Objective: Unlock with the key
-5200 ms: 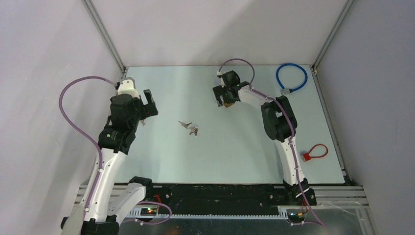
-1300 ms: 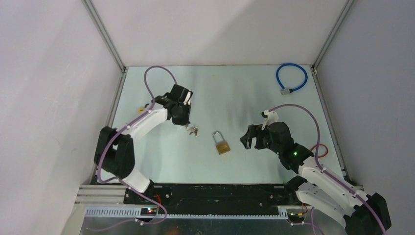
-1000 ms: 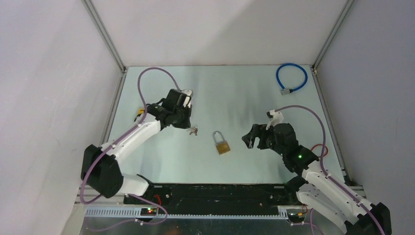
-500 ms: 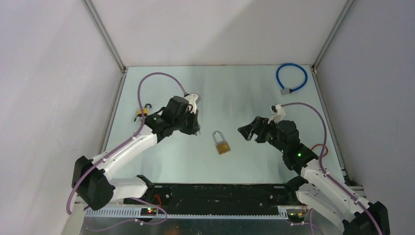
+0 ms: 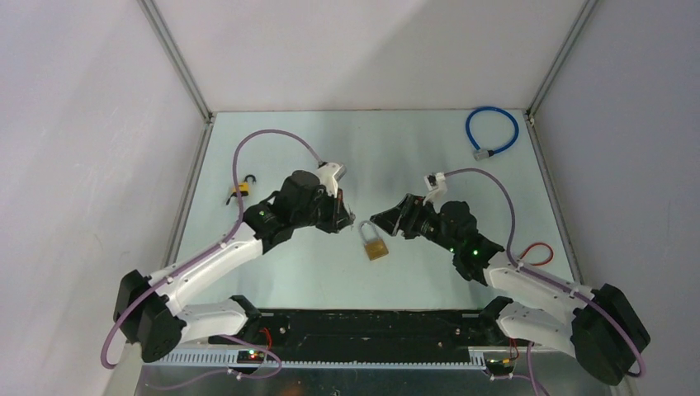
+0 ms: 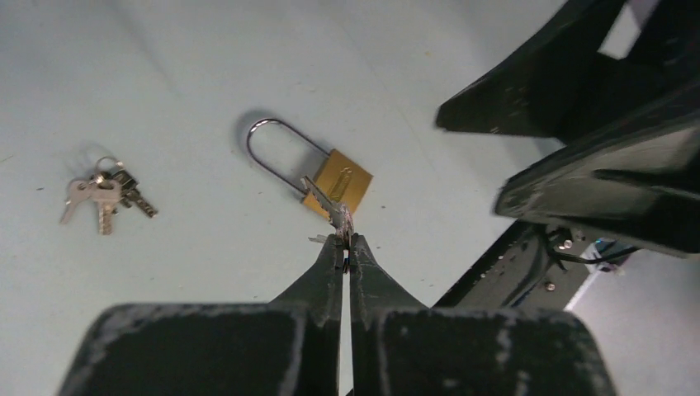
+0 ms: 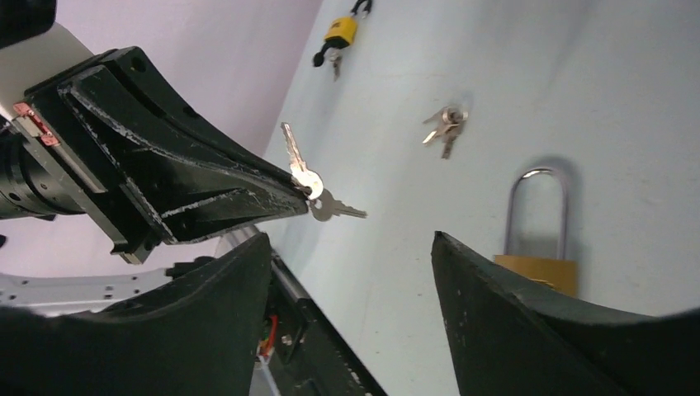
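A brass padlock (image 5: 375, 244) with a silver shackle lies flat on the table between the two arms; it also shows as the padlock (image 6: 340, 182) and the padlock (image 7: 535, 269). My left gripper (image 5: 346, 217) is shut on a small silver key (image 6: 328, 200), which sticks out from the tips just above the lock body. In the right wrist view the key (image 7: 299, 168) hangs on a ring with a second key. My right gripper (image 5: 386, 221) hovers just right of the shackle, open and empty, with the lock beside its right finger (image 7: 528, 330).
A loose bunch of keys (image 6: 103, 193) lies left of the padlock. A small yellow padlock (image 5: 240, 190) sits near the left wall. A blue cable loop (image 5: 492, 130) is at the back right and a red loop (image 5: 535, 253) at the right edge.
The left gripper has carried the key to the right, up to the padlock. The right gripper has swung left towards the padlock and its jaws have narrowed a little.
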Robot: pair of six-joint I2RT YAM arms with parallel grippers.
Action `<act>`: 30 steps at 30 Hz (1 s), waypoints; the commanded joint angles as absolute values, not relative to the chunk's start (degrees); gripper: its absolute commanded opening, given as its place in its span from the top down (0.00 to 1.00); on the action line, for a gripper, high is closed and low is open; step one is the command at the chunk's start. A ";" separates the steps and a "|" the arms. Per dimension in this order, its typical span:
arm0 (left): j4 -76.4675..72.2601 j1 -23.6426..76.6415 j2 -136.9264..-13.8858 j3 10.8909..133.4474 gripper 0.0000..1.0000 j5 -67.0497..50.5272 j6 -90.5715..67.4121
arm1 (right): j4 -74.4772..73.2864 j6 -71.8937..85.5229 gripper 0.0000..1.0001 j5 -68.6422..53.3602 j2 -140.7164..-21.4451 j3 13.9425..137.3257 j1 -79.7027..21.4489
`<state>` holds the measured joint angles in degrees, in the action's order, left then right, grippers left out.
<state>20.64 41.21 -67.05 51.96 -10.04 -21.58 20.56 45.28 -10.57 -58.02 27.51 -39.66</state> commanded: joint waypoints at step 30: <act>9.00 45.54 -62.22 50.36 1.00 -26.03 -21.62 | 40.70 49.95 0.92 -17.95 -62.52 27.75 -42.07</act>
<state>11.22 45.15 -63.24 48.86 -25.12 -22.41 39.99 52.12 -17.89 -64.69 27.44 -42.24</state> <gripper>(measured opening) 0.009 0.124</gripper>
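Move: The keys pinched in the left fingers lie about 7 cm to the right hand's left, 1 cm ahead and 3 cm below it. From that hand the brass padlock is some 3 cm left, 3 cm back and 17 cm down; the spare keys on the table are 15 cm left, 2 cm ahead and 18 cm down. From the left hand, the right fingers are about 9 cm to the right, level fore and aft, 2 cm higher. Both hands converge, each travelling about 8 cm and rising, the right closing its fingers around the left-held keys. ##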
